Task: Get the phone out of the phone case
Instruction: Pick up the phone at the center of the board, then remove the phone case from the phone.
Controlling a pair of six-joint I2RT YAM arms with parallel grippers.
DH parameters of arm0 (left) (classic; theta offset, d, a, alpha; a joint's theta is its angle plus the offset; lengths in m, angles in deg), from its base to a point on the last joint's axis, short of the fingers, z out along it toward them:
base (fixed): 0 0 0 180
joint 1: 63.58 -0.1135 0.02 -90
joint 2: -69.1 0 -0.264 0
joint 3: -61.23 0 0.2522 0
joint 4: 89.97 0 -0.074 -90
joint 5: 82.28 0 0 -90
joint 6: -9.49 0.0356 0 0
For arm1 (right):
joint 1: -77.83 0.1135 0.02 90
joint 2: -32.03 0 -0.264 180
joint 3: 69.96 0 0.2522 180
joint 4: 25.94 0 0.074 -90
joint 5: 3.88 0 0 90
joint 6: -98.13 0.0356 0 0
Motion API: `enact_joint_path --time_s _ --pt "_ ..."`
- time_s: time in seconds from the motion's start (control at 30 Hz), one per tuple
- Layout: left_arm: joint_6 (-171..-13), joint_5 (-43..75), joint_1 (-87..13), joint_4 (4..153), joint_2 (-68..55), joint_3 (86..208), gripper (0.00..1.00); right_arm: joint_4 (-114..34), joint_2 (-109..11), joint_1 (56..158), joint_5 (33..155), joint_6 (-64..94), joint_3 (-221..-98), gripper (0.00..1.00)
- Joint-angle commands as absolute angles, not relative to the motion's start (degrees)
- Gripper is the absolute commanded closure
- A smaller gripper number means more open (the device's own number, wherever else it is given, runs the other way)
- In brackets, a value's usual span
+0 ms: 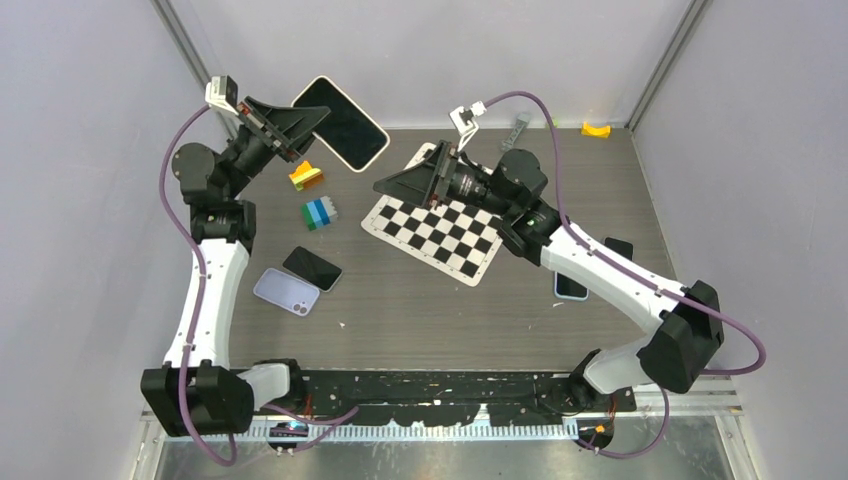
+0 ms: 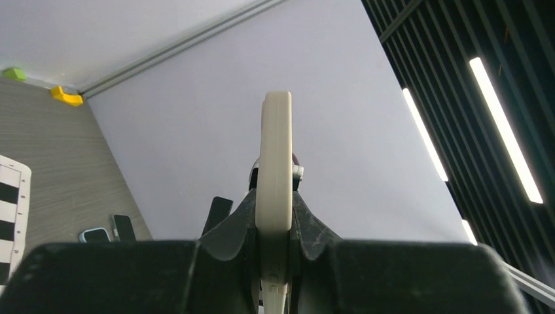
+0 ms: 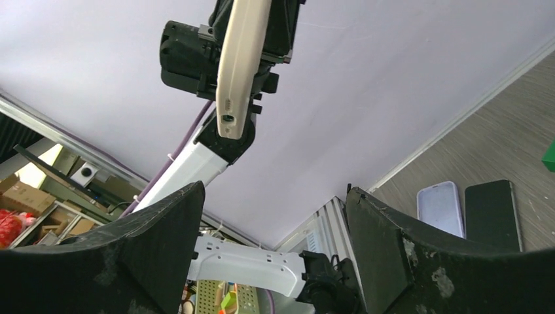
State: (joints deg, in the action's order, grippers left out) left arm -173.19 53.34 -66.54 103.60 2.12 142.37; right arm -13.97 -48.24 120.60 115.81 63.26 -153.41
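Note:
The phone (image 1: 342, 122), black screen up, sits inside a cream phone case (image 2: 277, 144) and hangs in the air over the table's back left. My left gripper (image 1: 305, 125) is shut on one end of it; in the left wrist view the case stands edge-on between the fingers (image 2: 239, 219). My right gripper (image 1: 390, 186) is open and empty, pointing left, a short way right of and below the phone. In the right wrist view the cased phone (image 3: 239, 65) shows edge-on above the gap of the right gripper (image 3: 275, 196), apart from both fingers.
On the table lie a lilac case (image 1: 287, 291) and a black phone (image 1: 312, 268) at front left. Coloured blocks (image 1: 320, 213) and a checkerboard (image 1: 440, 228) lie mid-table. Two more phones (image 1: 570, 285) lie under the right arm. A yellow piece (image 1: 596, 128) sits at the back right.

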Motion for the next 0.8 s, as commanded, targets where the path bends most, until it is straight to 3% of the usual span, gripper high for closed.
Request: enact_joint_path --time_s 0.0,0.23,0.43,0.77 --pt "-176.8 52.0 -66.0 110.4 4.4 143.8 1.00 -9.0 -48.1 122.1 117.8 62.4 -158.1 0.14" --pt "-177.7 51.6 -65.4 110.5 4.7 142.7 1.00 -9.4 -50.1 123.1 116.8 61.4 -161.0 0.13" --pt "-178.7 51.2 -64.9 110.4 4.7 142.0 1.00 -11.3 -52.6 123.2 114.6 61.7 -164.1 0.40" --pt "-179.8 51.0 -64.2 110.4 4.6 141.2 1.00 -16.1 -54.5 123.2 112.2 59.5 -166.2 0.68"
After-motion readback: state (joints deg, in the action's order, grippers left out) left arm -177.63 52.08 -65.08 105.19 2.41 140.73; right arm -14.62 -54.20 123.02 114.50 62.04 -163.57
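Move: My left hand holds the cased phone up by one long edge, its middle about 4 cm to the right, 1 cm back and level. From my open right hand the phone's middle is roughly 8 cm ahead, 7 cm left and 6 cm above. Some 42 cm below this hand, the checkerboard's middle lies about 21 cm ahead and 8 cm right, the dark phone about 6 cm ahead and 24 cm left. I rise some 4 cm with my right hand towards the phone's near right end, edging left all the while, about 2.5 cm in all. I draw back nearly 2 cm at first, then come forward again by about as much, closing my wide-open fingers to under half around that end. My left hand keeps its grip and stays nearly in place. ##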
